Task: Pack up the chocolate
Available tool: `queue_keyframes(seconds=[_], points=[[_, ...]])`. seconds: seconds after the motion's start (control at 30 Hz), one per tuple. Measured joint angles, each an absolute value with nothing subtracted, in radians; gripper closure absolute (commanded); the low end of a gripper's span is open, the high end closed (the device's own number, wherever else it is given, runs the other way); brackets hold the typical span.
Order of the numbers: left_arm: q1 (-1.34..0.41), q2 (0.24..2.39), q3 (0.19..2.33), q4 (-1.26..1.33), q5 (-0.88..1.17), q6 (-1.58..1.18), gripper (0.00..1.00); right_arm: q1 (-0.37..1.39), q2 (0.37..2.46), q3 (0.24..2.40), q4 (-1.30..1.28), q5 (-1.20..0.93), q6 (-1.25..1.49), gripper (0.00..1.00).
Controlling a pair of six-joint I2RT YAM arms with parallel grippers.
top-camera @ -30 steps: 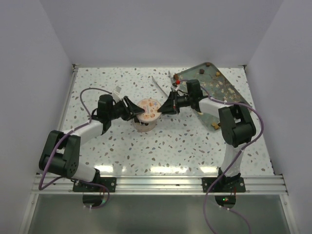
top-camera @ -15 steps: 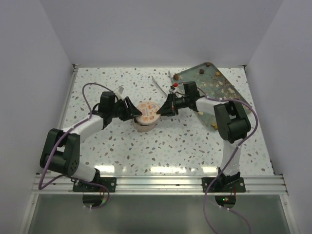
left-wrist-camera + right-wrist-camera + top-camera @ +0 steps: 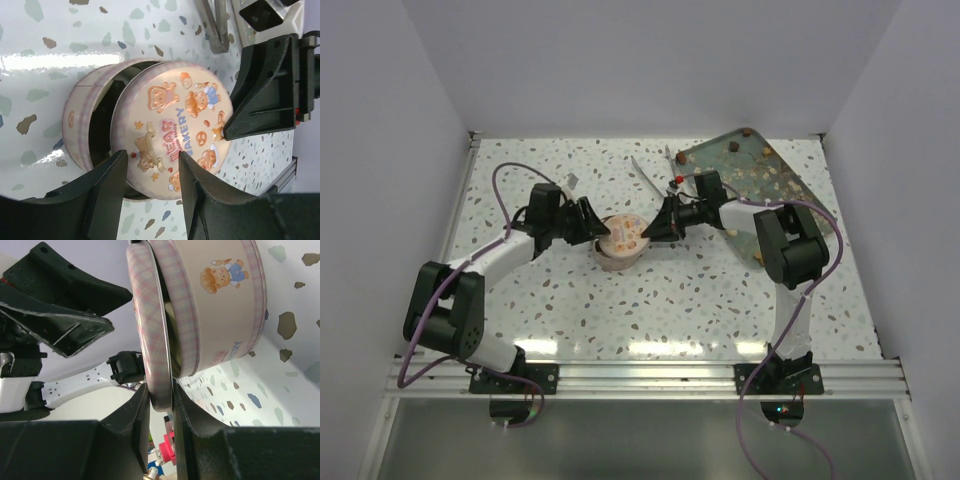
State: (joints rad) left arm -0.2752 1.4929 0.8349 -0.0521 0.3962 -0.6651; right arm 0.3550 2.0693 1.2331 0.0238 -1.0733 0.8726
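Note:
A round pink tin (image 3: 614, 262) printed with bears stands mid-table. Its lid (image 3: 625, 233) is tilted over the tin's mouth, leaving a dark gap on one side (image 3: 102, 125). My right gripper (image 3: 160, 390) is shut on the lid's rim (image 3: 150, 330) and comes in from the right (image 3: 656, 228). My left gripper (image 3: 150, 165) is open at the tin's left side (image 3: 591, 228). Its fingers straddle the near edge of the lid (image 3: 175, 135) without pinching it. Chocolate lumps (image 3: 731, 146) lie on the green tray (image 3: 790, 190). Inside the tin I see nothing.
Metal tongs (image 3: 645, 172) lie behind the tin. One loose tan lump (image 3: 760, 258) sits on the table by the right arm. White walls close in the table at the back and on both sides.
Both grippers have come down slightly toward the table. The right gripper has kept its hold on the lid.

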Motion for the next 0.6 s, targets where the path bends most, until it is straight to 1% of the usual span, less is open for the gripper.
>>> queue_keyframes(seconds=[0.13,0.2,0.23,0.27,0.4,0.43,0.6], points=[[-0.282,1.485,0.867,-0.052,0.395,-0.657,0.47,0.359,2.071,1.239,0.024,-1.073,0.871,0.81],[-0.285,1.473,0.881,-0.057,0.388,-0.644,0.42,0.361,2.075,1.242,0.023,-1.073,0.871,0.8],[-0.285,1.466,0.891,-0.065,0.38,-0.637,0.37,0.361,2.076,1.243,0.022,-1.073,0.87,0.8],[-0.286,1.459,0.897,-0.073,0.367,-0.629,0.35,0.361,2.077,1.245,0.02,-1.073,0.87,0.8],[-0.287,1.436,0.913,-0.117,0.29,-0.597,0.24,0.363,2.086,1.258,0.012,-1.074,0.862,0.8],[-0.287,1.436,0.915,-0.129,0.273,-0.588,0.2,0.364,2.088,1.259,0.012,-1.074,0.86,0.79],[-0.287,1.436,0.903,-0.153,0.243,-0.58,0.16,0.364,2.09,1.261,0.004,-1.073,0.85,0.78]])
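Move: The lid's middle is about 4 cm to the right of the left hand, level with it in reach and some 2 cm below; the tin's middle is roughly 3 cm right, 2 cm back and 5 cm down. From the right hand, which holds the lid by its right rim, the lid's middle lies about 5 cm left, and the tin's 7 cm left, 2 cm back and 4 cm lower. The tongs lie some 13 cm ahead of the right hand, 2 cm right, 7 cm below. The lid stays pinched at its right rim by the right hand, which barely moves while keeping it over the tin. The left hand leaves the lid's left edge, rising about 3 cm and edging forward, then swings some 2 cm left and sinks again by about 1 cm; its fingers spread from half to nearly wide open and the wrist rolls its left side up slightly. ##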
